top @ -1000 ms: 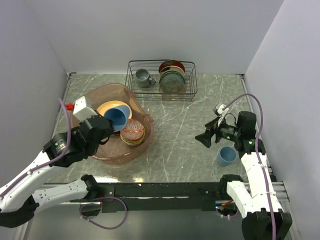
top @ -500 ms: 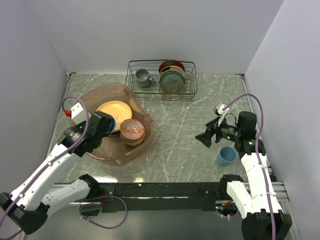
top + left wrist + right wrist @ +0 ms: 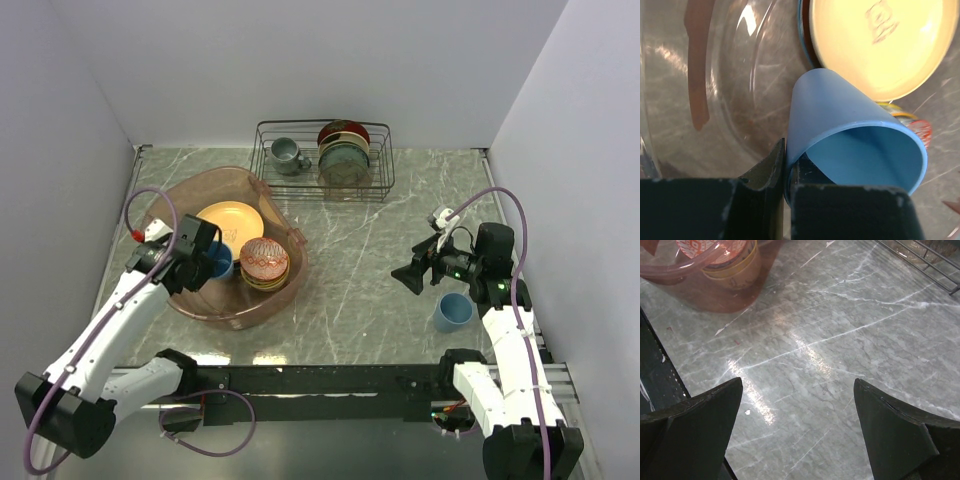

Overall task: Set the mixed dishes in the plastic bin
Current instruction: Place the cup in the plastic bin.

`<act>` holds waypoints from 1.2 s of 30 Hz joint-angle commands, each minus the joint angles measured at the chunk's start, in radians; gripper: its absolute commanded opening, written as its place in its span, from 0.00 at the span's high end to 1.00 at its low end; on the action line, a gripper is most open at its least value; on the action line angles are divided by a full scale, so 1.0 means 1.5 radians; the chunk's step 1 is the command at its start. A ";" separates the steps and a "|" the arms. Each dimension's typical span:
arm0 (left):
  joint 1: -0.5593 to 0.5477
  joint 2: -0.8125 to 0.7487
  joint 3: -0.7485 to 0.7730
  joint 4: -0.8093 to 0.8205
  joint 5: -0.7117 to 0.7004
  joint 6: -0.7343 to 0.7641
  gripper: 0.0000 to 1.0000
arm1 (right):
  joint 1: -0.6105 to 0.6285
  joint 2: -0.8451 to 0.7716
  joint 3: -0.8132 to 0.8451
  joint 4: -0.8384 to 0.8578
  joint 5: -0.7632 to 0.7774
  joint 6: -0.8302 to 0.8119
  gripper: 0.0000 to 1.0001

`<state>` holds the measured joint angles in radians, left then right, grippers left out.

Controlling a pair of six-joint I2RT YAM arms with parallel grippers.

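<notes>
My left gripper (image 3: 207, 262) is shut on the rim of a light-blue cup (image 3: 219, 261), low inside the plastic bin (image 3: 196, 186) at its near-left part. In the left wrist view one finger is inside the cup (image 3: 850, 130) and one outside, and the left gripper (image 3: 788, 165) pinches its wall. A yellow-orange plate (image 3: 232, 218) lies beside it in the bin, on other plates. A red-patterned bowl (image 3: 264, 259) sits on stacked dishes to its right. A second light-blue cup (image 3: 452, 311) stands on the table at the right. My right gripper (image 3: 408, 278) hangs open left of that cup, holding nothing.
A black wire rack (image 3: 325, 160) at the back holds a grey mug (image 3: 287, 155) and upright dark plates (image 3: 345, 152). The right wrist view shows marble table between the right gripper (image 3: 797, 385) and the bin's near corner (image 3: 700, 277). Walls close both sides.
The left arm has swung down and toward the bin's near-left side, carrying the cup from above the yellow-orange plate to low inside the bin. The right arm has not moved.
</notes>
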<state>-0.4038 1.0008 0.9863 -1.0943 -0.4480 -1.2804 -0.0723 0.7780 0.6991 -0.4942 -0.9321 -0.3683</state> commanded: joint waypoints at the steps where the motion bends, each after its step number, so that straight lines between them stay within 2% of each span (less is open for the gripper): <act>1: 0.006 0.017 0.033 -0.033 0.062 -0.012 0.99 | -0.005 -0.012 0.000 0.022 0.000 -0.005 0.00; 11: 0.010 0.064 0.021 -0.035 0.132 0.009 0.99 | -0.004 -0.017 0.003 0.019 -0.001 -0.004 0.00; 19: 0.019 0.110 0.035 -0.063 0.120 0.020 0.99 | -0.005 -0.023 0.004 0.018 0.001 -0.005 0.00; 23: 0.027 0.122 0.034 -0.062 0.120 0.026 0.97 | -0.004 -0.023 0.004 0.016 0.000 -0.006 0.00; 26: 0.033 0.124 0.029 -0.059 0.126 0.031 0.92 | -0.005 -0.022 0.004 0.014 0.000 -0.006 0.00; 27: 0.036 0.123 0.029 -0.060 0.127 0.031 0.69 | -0.005 -0.022 0.004 0.016 0.000 -0.006 0.00; 30: 0.041 0.115 0.030 -0.052 0.137 0.046 0.46 | -0.005 -0.022 0.004 0.016 0.000 -0.006 0.00; 36: 0.046 0.102 0.054 -0.067 0.129 0.062 0.26 | -0.004 -0.018 0.004 0.013 0.002 -0.008 0.00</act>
<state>-0.3412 1.1862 1.0027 -1.1725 -0.2546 -1.2064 -0.0727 0.7578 0.6991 -0.4946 -0.9318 -0.3687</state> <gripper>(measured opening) 0.687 0.997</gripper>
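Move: The left hand holds the blue cup by its rim over the plastic bin; the free spot for the cup's middle is about 2 cm back, 4 cm right and 9 cm below. The bowl stack is about 11 cm right and 1 cm ahead, the orange plate some 11 cm ahead and 4 cm right, both about 10 cm lower. For the idle right hand, that spot lies roughly 41 cm left, 2 cm back and 13 cm down. Left hand lowers the cup about 4 cm, easing back beside the bowls, fingers tipping 20 degrees steeper, then opens. ##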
